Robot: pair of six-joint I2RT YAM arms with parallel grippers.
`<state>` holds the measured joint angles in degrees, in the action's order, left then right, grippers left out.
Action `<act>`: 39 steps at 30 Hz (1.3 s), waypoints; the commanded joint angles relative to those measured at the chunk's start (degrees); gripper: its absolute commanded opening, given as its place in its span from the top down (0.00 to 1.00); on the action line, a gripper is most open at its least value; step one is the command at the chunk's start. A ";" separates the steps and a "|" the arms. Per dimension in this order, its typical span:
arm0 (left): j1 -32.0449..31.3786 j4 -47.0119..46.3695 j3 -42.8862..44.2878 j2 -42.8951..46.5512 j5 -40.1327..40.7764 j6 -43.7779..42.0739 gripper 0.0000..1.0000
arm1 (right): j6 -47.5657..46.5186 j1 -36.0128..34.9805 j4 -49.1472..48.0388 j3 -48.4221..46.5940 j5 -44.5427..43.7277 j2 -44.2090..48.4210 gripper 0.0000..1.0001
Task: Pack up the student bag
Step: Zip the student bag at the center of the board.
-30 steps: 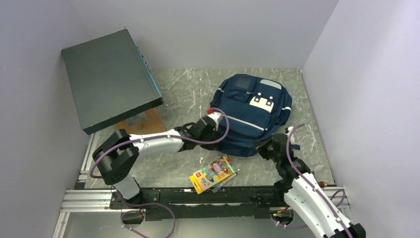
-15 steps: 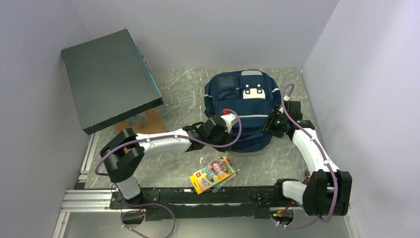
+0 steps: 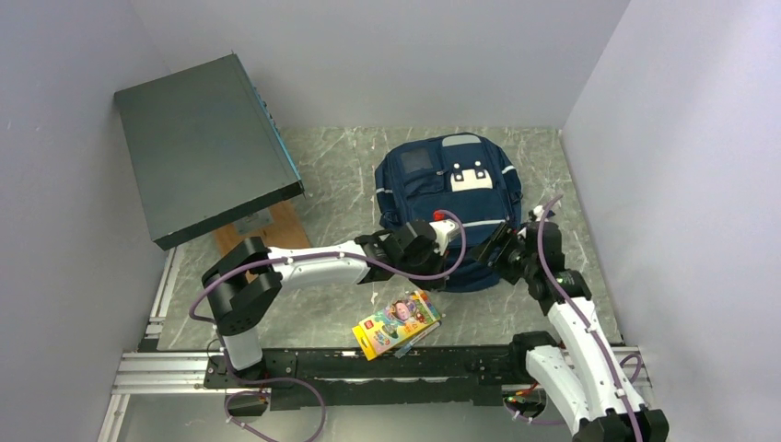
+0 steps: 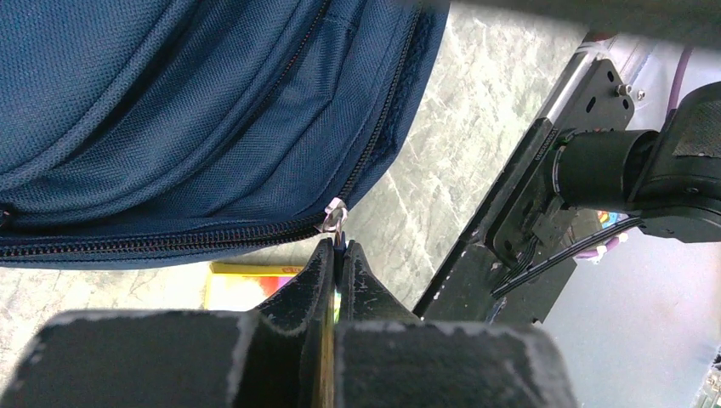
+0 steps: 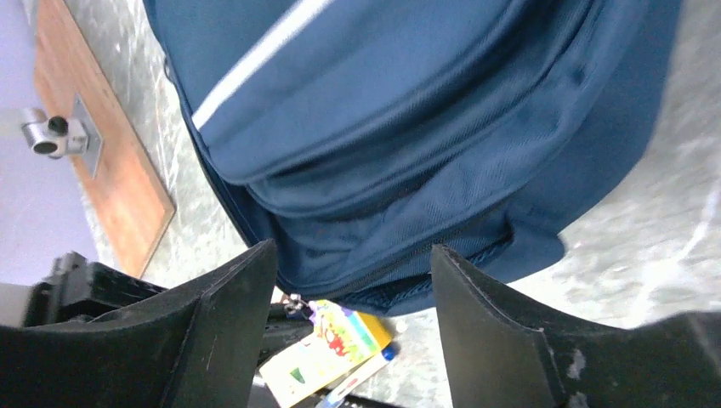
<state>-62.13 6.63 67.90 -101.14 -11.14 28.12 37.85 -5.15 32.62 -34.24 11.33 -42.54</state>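
Observation:
The student bag [image 3: 447, 189], navy blue with thin pale stripes and a pale patch on its front pocket, lies on the marble table top. My left gripper [image 3: 457, 250] is at the bag's near edge. In the left wrist view this gripper [image 4: 339, 246] is shut on the metal zipper pull [image 4: 334, 217] at the end of a closed zipper on the bag [image 4: 195, 110]. My right gripper [image 3: 498, 250] hangs by the bag's near right corner. Its jaws [image 5: 353, 272] stand wide apart with nothing between them, just off the bag [image 5: 425, 127].
A big dark grey-green flat box [image 3: 203, 147] leans at the back left over a wooden board [image 3: 272, 230]. A colourful yellow box [image 3: 398, 322] and a pen [image 5: 357, 378] lie in front of the bag. Grey walls close in three sides.
The right gripper has opened and turned a little at the bag's near right corner. The left gripper slid right along the bag's near edge, still shut. The bag turned and shifted left.

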 commanded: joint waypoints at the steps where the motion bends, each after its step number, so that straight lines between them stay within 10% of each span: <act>1: -1.71 -2.26 3.56 0.75 -4.91 0.94 1.00 | 14.40 -3.54 -7.27 5.31 4.30 3.23 0.33; 15: -3.88 3.33 5.99 1.43 0.63 -3.68 1.00 | 22.09 -5.82 -15.28 12.67 -7.18 6.31 0.40; 22: -3.66 4.47 2.36 3.80 4.79 -4.90 1.00 | 17.22 -5.72 -16.59 13.84 -7.68 10.96 1.00; 39: 17.87 18.51 -1.69 4.49 22.60 -3.68 1.00 | 12.18 14.36 -10.01 10.88 10.91 13.19 1.00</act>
<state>-47.53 17.06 64.62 -97.47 1.87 25.61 54.39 3.68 25.89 -18.90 17.63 -28.12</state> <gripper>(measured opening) 0.025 0.018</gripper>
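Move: The left gripper already holds the zip pull at the bag's near edge; the left-hand edge of the bag it is drawn to lies about 11 cm ahead, 12 cm left and 3 cm lower. The crayon box is some 11 cm left and 10 cm back of the left gripper. For the open right gripper, the loose zip edge lies about 4 cm below, 1 cm left and 1 cm back, with the zip pull about 8 cm left and 4 cm back. Lower the right gripper about 4 cm onto the bag's loose zip edge, turning it some 10 degrees clockwise, and shut the fingers to pinch the cloth. Keep the left gripper shut on the pull, nearly still until that pinch is made, then draw it fast, forward and left, about 16 cm along the bag's edge, sinking slightly and turning counter-clockwise, while the right keeps its pinch and eases 2 cm right. ##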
